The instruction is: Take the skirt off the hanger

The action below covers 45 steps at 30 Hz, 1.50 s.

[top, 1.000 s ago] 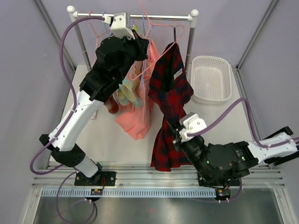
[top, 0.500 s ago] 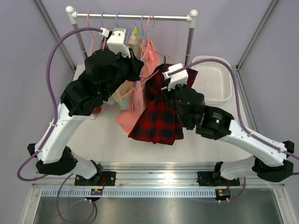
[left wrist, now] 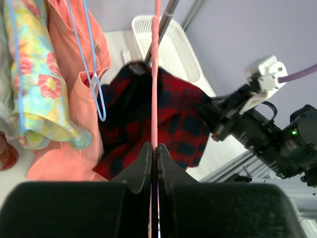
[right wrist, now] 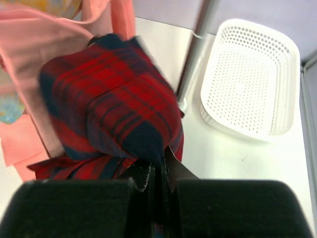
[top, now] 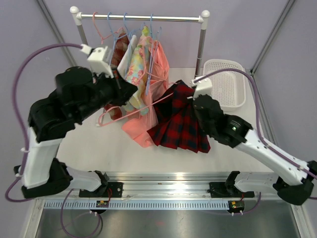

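The red and dark plaid skirt point(top: 181, 124) hangs bunched over the table, right of centre. My right gripper point(top: 196, 97) is shut on its upper edge; in the right wrist view the cloth point(right wrist: 114, 99) is pinched between the jaws of the gripper point(right wrist: 159, 171). My left gripper point(top: 120, 87) is shut on a pink wire hanger point(top: 138, 105), off the rail and slanting toward the skirt's waist. In the left wrist view the pink wire point(left wrist: 155, 74) runs between the closed jaws of the gripper point(left wrist: 154, 151) and over the skirt point(left wrist: 168, 119). I cannot tell whether the skirt still hangs on it.
A clothes rail point(top: 173, 19) at the back carries several hangers with a floral garment point(top: 136, 59) and a pink one point(top: 148, 124). A white perforated basket point(top: 225, 82) sits at the back right, beside the rail's right post point(top: 200, 47).
The left arm has swung left and down, carrying the pink hanger away from the rail. The right gripper has moved back toward the rail and lower with the skirt, which now hangs bunched lower over the table.
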Motion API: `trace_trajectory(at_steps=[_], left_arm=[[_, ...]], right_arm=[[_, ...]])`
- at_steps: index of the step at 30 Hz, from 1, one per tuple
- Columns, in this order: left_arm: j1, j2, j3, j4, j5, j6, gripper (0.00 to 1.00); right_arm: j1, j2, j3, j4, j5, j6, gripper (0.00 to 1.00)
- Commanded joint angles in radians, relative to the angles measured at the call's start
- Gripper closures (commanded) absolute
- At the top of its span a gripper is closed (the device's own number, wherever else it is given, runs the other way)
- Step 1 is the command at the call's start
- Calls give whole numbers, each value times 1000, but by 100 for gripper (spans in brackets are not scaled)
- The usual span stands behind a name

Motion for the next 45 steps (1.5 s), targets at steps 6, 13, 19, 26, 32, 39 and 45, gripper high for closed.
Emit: trace_trajectory(at_steps=[6, 13, 19, 26, 32, 39, 45], left_arm=[[-5, -70, 93, 184, -50, 66, 100], [-5, -162, -186, 422, -68, 81, 100], [-5, -202, -293, 426, -127, 95, 100], [-5, -277, -423, 452, -148, 106, 100], [-5, -299, -497, 455, -140, 109, 100], [-5, -288, -543, 452, -111, 132, 100], [-5, -262, -554, 478, -81, 141, 100]], right_arm=[[1, -378, -48, -176, 125, 139, 100], [-1, -325, 202, -120, 227, -45, 100], [-1, -75, 543, 127, 254, -452, 100], [-63, 220, 811, 585, 291, -871, 100], [-247, 386, 1077, 536, 106, -930, 100], [-590, 435, 1193, 451, -28, -753, 100], [-812, 464, 1243, 175, -512, -374, 100]])
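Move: The right hand, gripping the skirt's waistband, has the white basket about 25 cm ahead, 24 cm to its right and 29 cm below. The rack's right post stands about 17 cm ahead and 8 cm right, its middle 9 cm lower; the coral garment hangs roughly 10 cm ahead, 11 cm left and 9 cm lower. From the left hand, holding the pink hanger, the skirt's middle lies about 7 cm ahead, 18 cm right and 32 cm below. Back and about 12 cm to the right first, the right hand draws the skirt away from the hanger, then swings up roughly 34 cm and forward, finally sweeping farther right, tipping up and turning clockwise, fingers still shut on the cloth. The left hand keeps its hanger, jerks up and left, then drops back and eases slightly lower. ##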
